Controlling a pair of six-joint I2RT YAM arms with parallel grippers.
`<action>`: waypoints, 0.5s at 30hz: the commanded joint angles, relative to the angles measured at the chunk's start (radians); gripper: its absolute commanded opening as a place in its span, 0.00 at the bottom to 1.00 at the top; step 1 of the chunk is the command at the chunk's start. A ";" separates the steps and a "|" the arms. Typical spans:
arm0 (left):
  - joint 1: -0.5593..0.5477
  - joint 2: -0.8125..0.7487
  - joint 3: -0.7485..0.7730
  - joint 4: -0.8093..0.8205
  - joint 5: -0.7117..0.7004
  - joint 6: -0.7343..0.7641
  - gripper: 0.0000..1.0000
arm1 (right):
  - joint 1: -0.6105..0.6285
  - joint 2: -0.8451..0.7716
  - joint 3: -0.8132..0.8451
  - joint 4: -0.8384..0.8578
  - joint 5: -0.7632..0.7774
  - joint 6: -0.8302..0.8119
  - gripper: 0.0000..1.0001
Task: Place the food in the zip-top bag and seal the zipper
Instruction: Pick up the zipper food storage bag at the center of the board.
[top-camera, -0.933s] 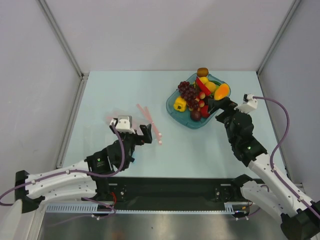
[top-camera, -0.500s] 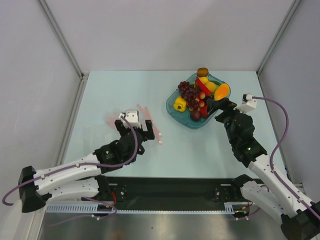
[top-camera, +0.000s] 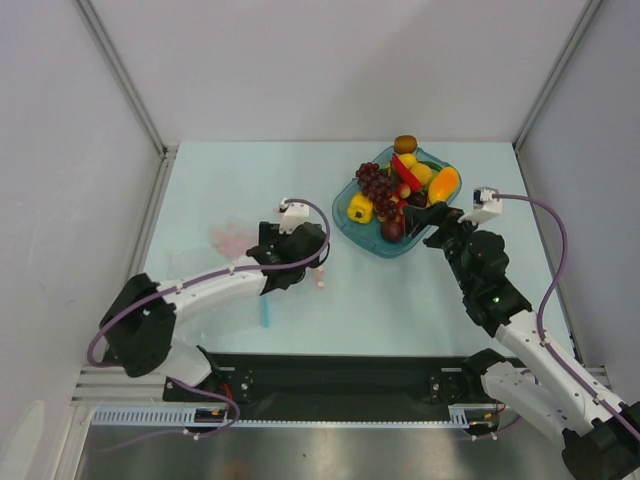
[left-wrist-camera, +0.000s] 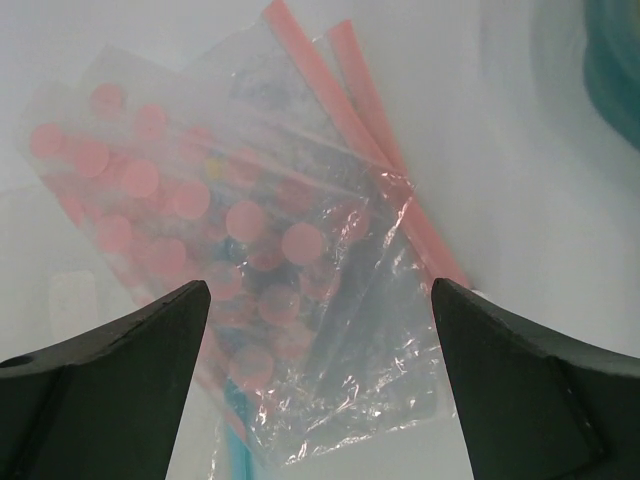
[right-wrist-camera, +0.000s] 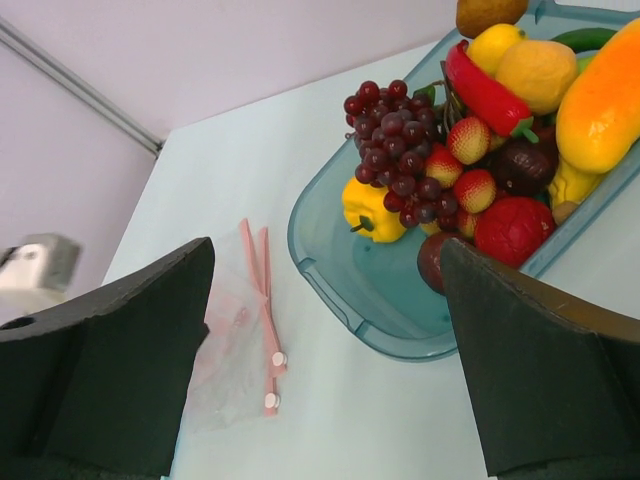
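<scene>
The food (top-camera: 400, 190) is heaped in a teal dish (top-camera: 352, 222): purple grapes (right-wrist-camera: 390, 140), a yellow pepper (right-wrist-camera: 370, 210) and a red round fruit (right-wrist-camera: 512, 228). The clear zip-top bag (left-wrist-camera: 250, 260), printed with pink dots, lies flat on the table (top-camera: 235, 240). Its pink zipper (left-wrist-camera: 350, 110) runs along the right edge, with its end (top-camera: 320, 272) showing past my left gripper. My left gripper (left-wrist-camera: 318, 290) hangs open over the bag's near corner (top-camera: 312, 250), touching nothing. Also open and empty, my right gripper (right-wrist-camera: 328, 250) sits at the dish's near right rim (top-camera: 428, 215).
A thin blue strip (top-camera: 265, 315) lies on the table just near of the left arm, and its end shows under the bag (left-wrist-camera: 235, 450). Grey walls close the table on three sides. The left wrist camera block (right-wrist-camera: 35, 262) shows at the right wrist view's left edge.
My left arm has lowered its gripper toward the bag and turned it, uncovering the blue strip. The right gripper has edged slightly left toward the dish.
</scene>
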 joint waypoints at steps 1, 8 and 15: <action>0.025 0.069 0.080 -0.060 0.049 -0.010 0.98 | 0.004 -0.025 -0.004 0.062 -0.031 -0.023 1.00; 0.088 0.150 0.092 -0.059 0.136 -0.008 0.88 | 0.004 -0.045 -0.015 0.079 -0.068 -0.027 1.00; 0.159 0.210 0.094 -0.040 0.216 0.005 0.72 | 0.004 -0.071 -0.038 0.108 -0.092 -0.039 1.00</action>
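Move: The clear bag with the red-dotted print has its middle about 3 cm ahead of the left hand, 5 cm to its left and 11 cm below; its red zipper strips cross some 2 cm to the right and 5 cm ahead. A blue strip lies about 9 cm back and 6 cm left, and the fruit tray about 15 cm ahead and 26 cm right. From the right hand the bag is roughly 36 cm left, 3 cm ahead, 27 cm below. Towards the dotted bag the left hand sinks about 6 cm, fast at first and then slower, easing a little forward and, late on, nearly 2 cm left. Meanwhile its fingers tip some 15 degrees further down and draw in from wide open to about three-quarters, straddling the space over the plastic; no touch can be made out. ##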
